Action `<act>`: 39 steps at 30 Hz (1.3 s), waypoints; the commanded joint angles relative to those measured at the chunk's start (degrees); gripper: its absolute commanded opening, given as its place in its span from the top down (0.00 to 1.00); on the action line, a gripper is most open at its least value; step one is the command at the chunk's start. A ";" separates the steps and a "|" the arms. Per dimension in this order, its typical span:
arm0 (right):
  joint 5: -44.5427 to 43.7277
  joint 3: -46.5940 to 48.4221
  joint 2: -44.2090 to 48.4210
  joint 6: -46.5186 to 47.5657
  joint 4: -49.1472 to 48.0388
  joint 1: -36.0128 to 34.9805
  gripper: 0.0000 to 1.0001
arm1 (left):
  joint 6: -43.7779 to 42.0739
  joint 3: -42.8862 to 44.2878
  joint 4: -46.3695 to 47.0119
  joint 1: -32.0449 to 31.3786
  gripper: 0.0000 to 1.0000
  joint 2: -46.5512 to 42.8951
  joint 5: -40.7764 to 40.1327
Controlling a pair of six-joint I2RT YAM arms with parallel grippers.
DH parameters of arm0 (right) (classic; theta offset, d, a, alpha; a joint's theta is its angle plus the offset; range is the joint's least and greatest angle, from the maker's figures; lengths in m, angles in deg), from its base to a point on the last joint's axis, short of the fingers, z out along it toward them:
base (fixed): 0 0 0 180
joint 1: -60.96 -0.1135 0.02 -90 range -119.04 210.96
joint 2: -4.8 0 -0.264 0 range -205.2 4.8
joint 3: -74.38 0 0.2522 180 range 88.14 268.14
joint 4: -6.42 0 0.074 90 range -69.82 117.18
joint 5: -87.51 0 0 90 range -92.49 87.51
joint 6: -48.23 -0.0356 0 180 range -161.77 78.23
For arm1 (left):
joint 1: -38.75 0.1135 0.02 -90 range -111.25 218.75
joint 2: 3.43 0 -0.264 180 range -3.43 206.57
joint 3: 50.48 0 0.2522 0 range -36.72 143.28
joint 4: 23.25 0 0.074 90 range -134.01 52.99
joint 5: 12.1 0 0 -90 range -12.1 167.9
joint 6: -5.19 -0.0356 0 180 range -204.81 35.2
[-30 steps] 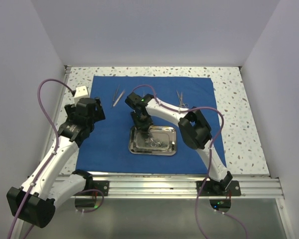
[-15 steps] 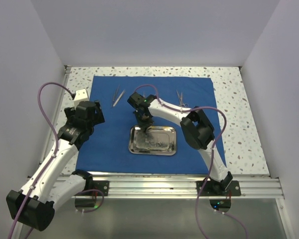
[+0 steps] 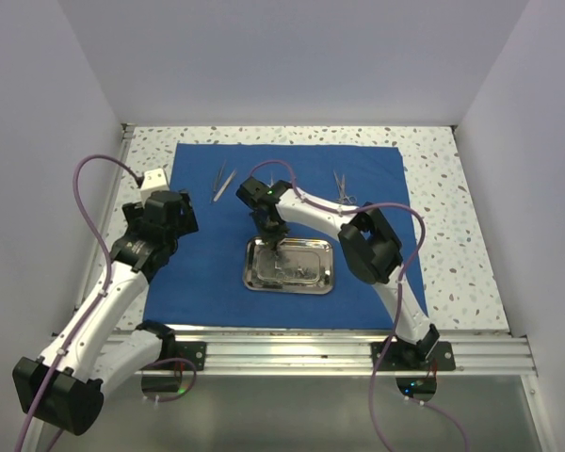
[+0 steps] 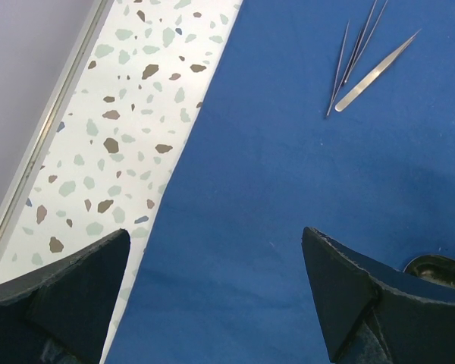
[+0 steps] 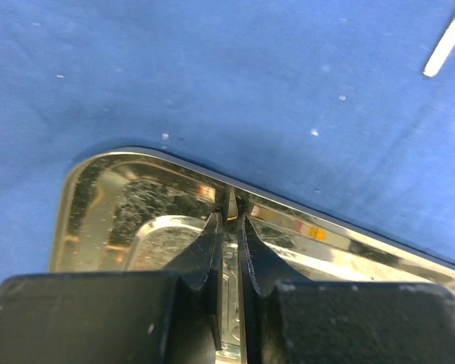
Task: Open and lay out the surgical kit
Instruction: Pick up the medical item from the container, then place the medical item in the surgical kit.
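Observation:
The royal-blue cloth lies spread flat on the table. On it sits the small steel tray, with silver instruments still inside. Thin tweezers lie on the cloth at the back left and scissors at the back right. My right gripper reaches down into the tray's far left part. In the right wrist view the right gripper is shut on a thin silver instrument close to the tray wall. My left gripper hangs wide open over the cloth's left edge, holding nothing, with the tweezers ahead.
Speckled tabletop shows around the cloth, bounded by white walls. A small white box sits on the left arm's wrist. A metal rail runs along the near edge by the arm bases.
The right gripper's jaws have closed onto an instrument in the tray, and its wrist shifted slightly. The left arm has stayed almost still over the cloth's left edge.

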 commanded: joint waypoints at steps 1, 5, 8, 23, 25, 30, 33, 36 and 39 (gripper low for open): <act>-8.05 0.51 3.77 1.21 2.21 0.35 1.00 | -0.67 1.63 2.05 0.40 0.00 0.45 0.10; -9.83 0.08 7.64 1.65 3.09 1.49 1.00 | -0.67 2.50 2.40 0.40 0.00 1.32 -0.08; -10.88 -1.86 9.92 2.09 2.05 3.24 1.00 | -0.67 3.21 2.58 0.40 0.00 1.94 -0.16; -11.59 15.43 -0.07 7.71 1.51 21.87 1.00 | -0.58 8.38 -0.76 0.40 0.00 6.33 -0.78; -11.68 23.60 -5.41 8.85 2.56 23.81 1.00 | -0.67 9.27 -1.81 0.40 0.00 6.86 -0.95; -12.38 32.58 -11.86 8.68 3.10 27.59 1.00 | 0.64 12.78 -4.79 0.40 0.00 9.14 -0.43; -12.82 33.38 -13.88 8.95 1.16 28.73 1.00 | 0.82 15.07 -6.55 0.40 0.00 10.38 0.10; -11.94 33.12 -14.50 8.94 0.02 29.18 0.50 | 0.82 16.48 -7.52 0.40 0.00 11.43 0.28; -11.24 30.67 -11.71 9.03 -1.56 29.09 0.02 | 1.26 18.06 -7.97 0.40 0.00 12.66 0.19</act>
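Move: The scissors already pinched in the right hand are to go to the scissors pile, about 22 cm ahead of that hand and 21 cm to its right, some 2 cm lower. The tray's middle is about 6 cm back and 4 cm to its right, a little below; the crossed instruments lie roughly 19 cm ahead and 1 cm right, at the pile's height. From the left hand the pile is about 25 cm ahead, 49 cm right and 18 cm down. With its fingers still shut on the scissors, the right hand lifts out over the tray's far rim and swings forward and right across the cloth, about 24 cm out and 20 cm to the right, rising some 8 cm on the way while it turns roughly 25 degrees clockwise and its fingertips tilt forward. Over the scissors pile it stops travelling, sinks about 5 cm and opens wide to let go of the scissors, while the empty, open left hand drifts about 3 cm forward and as much up. ##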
